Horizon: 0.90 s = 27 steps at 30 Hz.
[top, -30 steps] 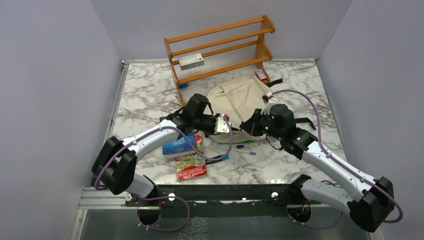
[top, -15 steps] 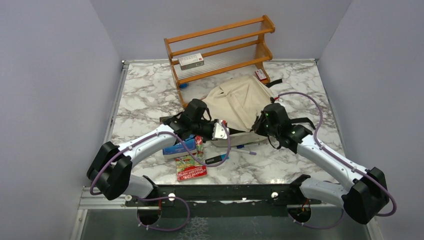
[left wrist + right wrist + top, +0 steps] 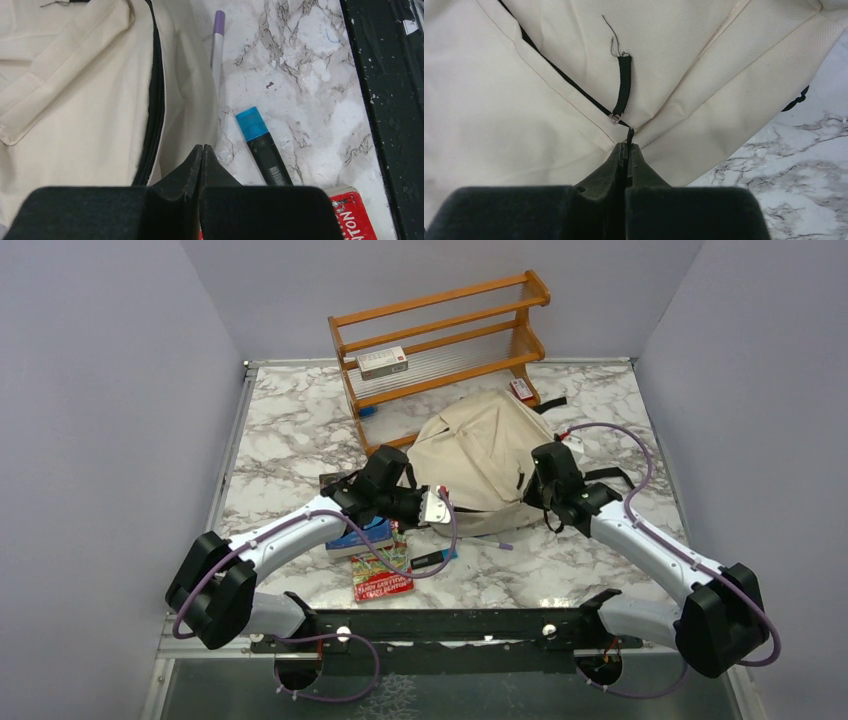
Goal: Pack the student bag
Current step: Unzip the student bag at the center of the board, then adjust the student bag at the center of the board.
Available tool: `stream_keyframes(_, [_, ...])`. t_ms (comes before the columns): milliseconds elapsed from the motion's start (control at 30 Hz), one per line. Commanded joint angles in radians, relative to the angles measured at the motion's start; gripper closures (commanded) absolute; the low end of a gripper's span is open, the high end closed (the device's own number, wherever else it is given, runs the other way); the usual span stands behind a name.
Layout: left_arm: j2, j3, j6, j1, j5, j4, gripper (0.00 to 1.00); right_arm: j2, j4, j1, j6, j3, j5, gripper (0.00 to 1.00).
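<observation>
The student bag (image 3: 480, 445), a beige fabric backpack with black zipper lines, lies bulging in the middle of the marble table. My right gripper (image 3: 530, 478) is at the bag's right side. In the right wrist view it (image 3: 626, 146) is shut on a thin black zipper pull (image 3: 629, 135) where two zipper lines meet. My left gripper (image 3: 446, 508) is at the bag's near-left edge. The left wrist view shows it (image 3: 201, 147) shut, tips over the bag's cream hem (image 3: 185, 100) beside a black zipper (image 3: 152, 125); nothing shows between its jaws.
A blue-capped black marker (image 3: 262, 145) and a purple pen (image 3: 217, 40) lie by the bag's near edge. A blue book (image 3: 352, 538) and a red packet (image 3: 380, 575) lie under my left arm. A wooden rack (image 3: 440, 335) with a small box (image 3: 382, 362) stands behind.
My right gripper has moved down and to the right with the zipper pull, and the bag has risen and filled out. My left gripper has drifted slightly toward the near left.
</observation>
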<state>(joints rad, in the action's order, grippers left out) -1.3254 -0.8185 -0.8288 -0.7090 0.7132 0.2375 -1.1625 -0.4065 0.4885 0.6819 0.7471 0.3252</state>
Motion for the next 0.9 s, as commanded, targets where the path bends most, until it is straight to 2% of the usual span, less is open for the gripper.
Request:
stream_keyframes(0, [0.026, 0.016, 0.029, -0.002, 0.009, 0.031, 1.00, 0.046, 0.037, -0.008, -0.067, 0.020, 0.001, 0.94])
stream_keyframes(67, [0.020, 0.022, 0.034, -0.002, 0.015, 0.024, 1.00, 0.081, 0.084, -0.008, -0.112, 0.014, -0.077, 0.83])
stream_keyframes(167, [0.005, 0.019, 0.046, -0.003, 0.005, 0.017, 1.00, 0.126, 0.152, -0.008, -0.174, -0.002, -0.197, 0.59])
stream_keyframes(267, [0.008, 0.013, 0.064, -0.002, -0.008, 0.016, 1.00, 0.153, 0.220, -0.008, -0.264, -0.017, -0.354, 0.49])
stream_keyframes(367, [0.050, 0.043, 0.130, -0.001, -0.027, -0.039, 1.00, 0.140, 0.277, -0.008, -0.318, -0.008, -0.514, 0.46])
stream_keyframes(433, [0.099, 0.094, 0.267, -0.001, -0.080, -0.147, 0.98, 0.102, 0.304, -0.008, -0.333, 0.012, -0.602, 0.46])
stream_keyframes(567, [0.236, 0.227, 0.660, 0.000, -0.370, -0.465, 0.78, -0.026, 0.307, 0.005, -0.366, 0.095, -0.698, 0.46])
stream_keyframes(633, [0.291, 0.272, 0.825, 0.000, -0.532, -0.537, 0.73, -0.091, 0.281, 0.028, -0.400, 0.148, -0.712, 0.46])
stream_keyframes(767, [0.354, 0.292, 1.158, 0.005, -0.897, -0.475, 0.66, -0.205, 0.183, 0.118, -0.495, 0.262, -0.669, 0.46])
stream_keyframes(867, [0.334, 0.253, 1.323, 0.022, -1.010, -0.328, 0.66, -0.283, 0.096, 0.186, -0.560, 0.345, -0.600, 0.45])
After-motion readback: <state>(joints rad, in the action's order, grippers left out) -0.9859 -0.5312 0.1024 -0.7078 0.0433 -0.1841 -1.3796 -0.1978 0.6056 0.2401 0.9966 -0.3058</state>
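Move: The right fingers still pinch the zip pull at the right end of the zip; the bag's zip near its left bend, where this hand is headed, lies about 24 cm to its left and 1 cm ahead. The panel's middle is some 13 cm left and 10 cm ahead. From the left hand, closed at the bag's near left edge, that zip bend is roughly 3 cm left and 6 cm ahead; the blue marker sits about 7 cm behind it, 8 cm lower. Upward first, the right hand opens to about half and lets go of the zip pull, rising some 7 cm, then sweeps roughly 16 cm left over the bag's panel towards the zip's left bend, turning about 50 degrees counter-clockwise. The left hand stays nearly put at the bag's near left edge, then partly opens and backs off left, forward and up, about 5 cm each way, also swinging counter-clockwise. ##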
